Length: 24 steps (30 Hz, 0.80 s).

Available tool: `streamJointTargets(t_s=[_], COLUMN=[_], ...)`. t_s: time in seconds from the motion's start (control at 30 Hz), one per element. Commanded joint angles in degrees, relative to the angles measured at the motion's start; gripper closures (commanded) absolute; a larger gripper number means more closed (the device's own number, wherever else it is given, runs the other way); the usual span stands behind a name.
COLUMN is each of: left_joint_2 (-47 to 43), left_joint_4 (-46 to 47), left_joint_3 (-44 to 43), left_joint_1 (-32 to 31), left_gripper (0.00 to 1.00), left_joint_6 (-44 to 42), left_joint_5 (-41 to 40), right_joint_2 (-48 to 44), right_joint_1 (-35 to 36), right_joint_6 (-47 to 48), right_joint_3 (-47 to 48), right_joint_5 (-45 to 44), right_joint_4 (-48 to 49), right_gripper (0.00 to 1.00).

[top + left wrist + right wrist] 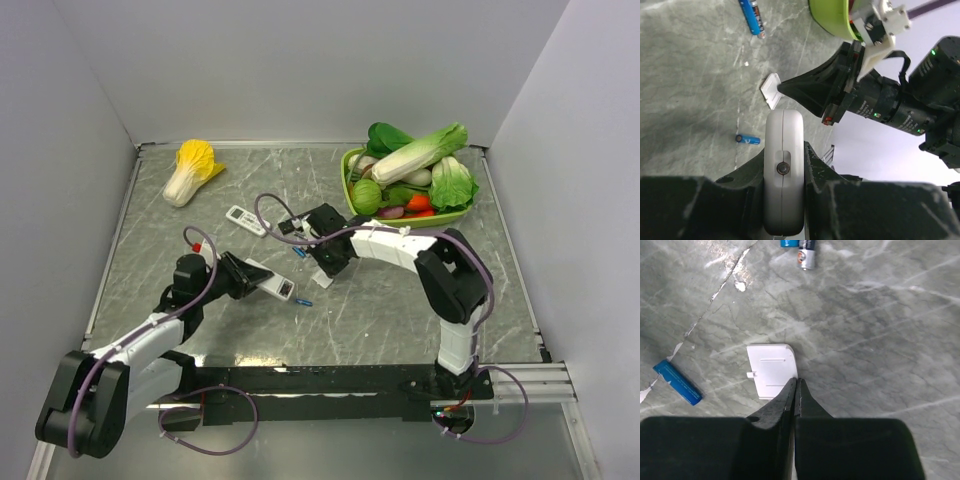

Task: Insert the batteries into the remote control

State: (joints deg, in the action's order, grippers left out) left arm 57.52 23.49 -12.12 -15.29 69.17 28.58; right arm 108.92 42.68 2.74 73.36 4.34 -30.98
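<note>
My left gripper (pixel 784 152) is shut on the remote control (pixel 784 200), a white-grey body seen edge-on between the jaws and held low over the table (pixel 268 282). A white battery cover (pixel 771 370) lies flat on the marble. My right gripper (pixel 796 382) is shut, its tips resting at the cover's near right corner; I cannot tell whether they pinch its edge. One of the blue batteries (pixel 678 383) lies left of the cover, and another blue one and a black-and-silver one lie beyond it. In the top view, loose batteries (pixel 303 302) lie near both grippers (pixel 322 272).
A smaller white remote (pixel 246 220) lies behind the left arm. A yellow toy cabbage (pixel 192 170) sits at the back left. A green basket (pixel 352 185) of toy vegetables stands at the back right, close behind the right arm. White walls enclose the table.
</note>
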Motion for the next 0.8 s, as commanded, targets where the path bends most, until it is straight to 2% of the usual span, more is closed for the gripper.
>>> streamJointTargets(t_s=[0.0, 0.23, 0.5, 0.6, 0.77], left_joint_2=[1.63, 5.58, 9.54, 9.81, 9.46], left_joint_4=[6.22, 9.82, 12.45, 13.95, 15.45], left_joint_3=[-3.43, -7.65, -15.65, -17.49, -19.43], left_joint_1=[0.26, 0.26, 0.17, 0.08, -0.27], left_gripper=[0.99, 0.99, 0.99, 0.99, 0.99], left_joint_6=[2.98, 5.71, 9.48, 11.42, 14.59], left_joint_5=[3.15, 7.89, 15.45, 17.74, 19.49], right_joint_2=[-10.38, -24.97, -40.01, -44.31, -50.03], right_joint_1=[0.65, 3.2, 9.17, 10.93, 12.96], right_joint_6=[2.26, 10.25, 23.0, 27.66, 38.11], right_joint_3=[-1.02, -4.54, -13.58, -17.79, -25.1], right_joint_5=[-4.24, -13.38, -19.98, -19.63, -13.93], right_joint_4=[0.83, 6.54, 26.92, 35.5, 48.46], right_gripper=[1.0, 1.0, 1.0, 1.0, 1.0])
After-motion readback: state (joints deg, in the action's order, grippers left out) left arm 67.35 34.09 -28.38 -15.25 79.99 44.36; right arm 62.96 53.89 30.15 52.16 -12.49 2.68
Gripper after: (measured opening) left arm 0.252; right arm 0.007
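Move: The right fingers are shut on the battery cover on the table. From them, the remote's battery bay, held in the left gripper, lies roughly 6 cm left, 6 cm back and 7 cm higher. The loose blue battery lies about 7 cm back and 4 cm left, the pair of batteries 6 cm ahead and 5 cm left, both at table height. From the left hand, the battery cover is some 11 cm right, 3 cm ahead and 8 cm below. Keep the cover pinched in the shut right fingertips and lift it fast, nearly straight up off the table by about 27 cm, swinging the fingers up from pointing down to pointing mostly forward. Meanwhile raise the remote with the left gripper some 12 cm, drifting right and a little forward, turning it slightly clockwise as its left side dips; keep its grip. ##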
